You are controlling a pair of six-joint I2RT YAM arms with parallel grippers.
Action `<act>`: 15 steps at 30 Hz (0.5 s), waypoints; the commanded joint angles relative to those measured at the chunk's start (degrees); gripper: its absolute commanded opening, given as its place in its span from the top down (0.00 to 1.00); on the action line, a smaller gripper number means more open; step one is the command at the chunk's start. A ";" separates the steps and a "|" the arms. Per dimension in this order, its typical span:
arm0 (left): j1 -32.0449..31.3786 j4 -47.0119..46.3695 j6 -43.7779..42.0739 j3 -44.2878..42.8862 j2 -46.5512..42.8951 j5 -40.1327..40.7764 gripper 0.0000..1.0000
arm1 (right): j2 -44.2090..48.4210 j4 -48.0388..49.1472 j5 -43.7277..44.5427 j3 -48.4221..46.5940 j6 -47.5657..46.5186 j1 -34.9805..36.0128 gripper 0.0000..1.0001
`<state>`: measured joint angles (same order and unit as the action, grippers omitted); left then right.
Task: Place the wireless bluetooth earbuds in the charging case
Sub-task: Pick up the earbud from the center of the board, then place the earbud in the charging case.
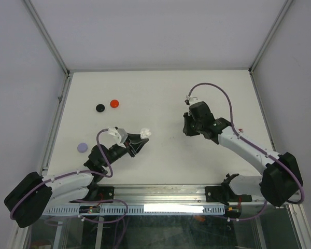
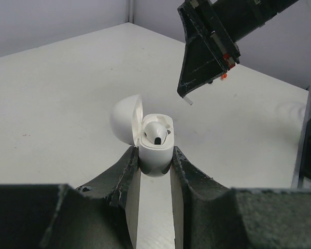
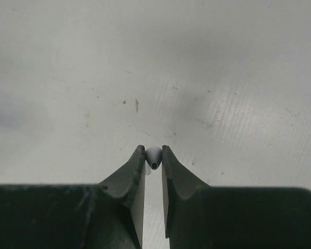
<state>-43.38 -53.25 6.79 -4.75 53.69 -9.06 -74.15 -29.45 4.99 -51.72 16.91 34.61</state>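
My left gripper (image 2: 155, 158) is shut on the white charging case (image 2: 155, 150), which it holds off the table with the lid (image 2: 125, 118) hinged open to the left. One white earbud (image 2: 156, 133) sits inside the case. In the top view the case (image 1: 144, 133) shows at the tips of the left gripper (image 1: 140, 139). My right gripper (image 3: 154, 157) is shut on a second white earbud (image 3: 154, 155), pinched between its fingertips well above the table. From above, the right gripper (image 1: 189, 126) stands right of centre, and the earbud it holds is hidden there.
A black disc (image 1: 99, 108) and a red disc (image 1: 114, 103) lie at the back left of the white table (image 1: 160, 93). A lilac disc (image 1: 82, 147) rests near the left edge. Metal frame rails (image 1: 54, 127) border the table. The right arm's fingers (image 2: 199, 65) hang above the case in the left wrist view.
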 commanded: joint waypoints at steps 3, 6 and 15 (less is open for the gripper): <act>0.73 -9.53 1.63 -0.47 2.12 0.06 1.00 | 9.48 14.10 -3.79 3.32 -2.84 2.54 0.94; 0.73 -11.17 1.77 -0.99 2.44 0.01 1.00 | 12.87 16.42 -4.88 3.67 -4.25 3.26 0.94; 0.67 -14.32 1.61 -4.34 4.75 -4.11 1.00 | 22.19 27.84 -12.99 5.68 -6.31 5.03 0.93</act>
<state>-43.38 -61.39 7.09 -6.09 57.98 -9.69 -55.68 -11.88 -2.70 -46.54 12.25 38.50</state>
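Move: The open charging case, held in the left fingers with one earbud already in it, lies about 21 cm to the left of the right hand, some 5 cm back and 6 cm higher. The red disc lies on the board roughly 41 cm left, 22 cm ahead and 10 cm below. From the left hand, the earbud pinched in the right fingers is about 21 cm to the right, 5 cm ahead and 6 cm lower. With the other earbud still pinched and already clear of the board, the right hand keeps climbing, about 12 cm, and drifts some 5 cm left towards the charging case, its wrist turning about 30 degrees so that the steeply down-pointing fingers swing up and round to the left. The left hand keeps its grip on the open case and raises it slightly, tilting only a little. ##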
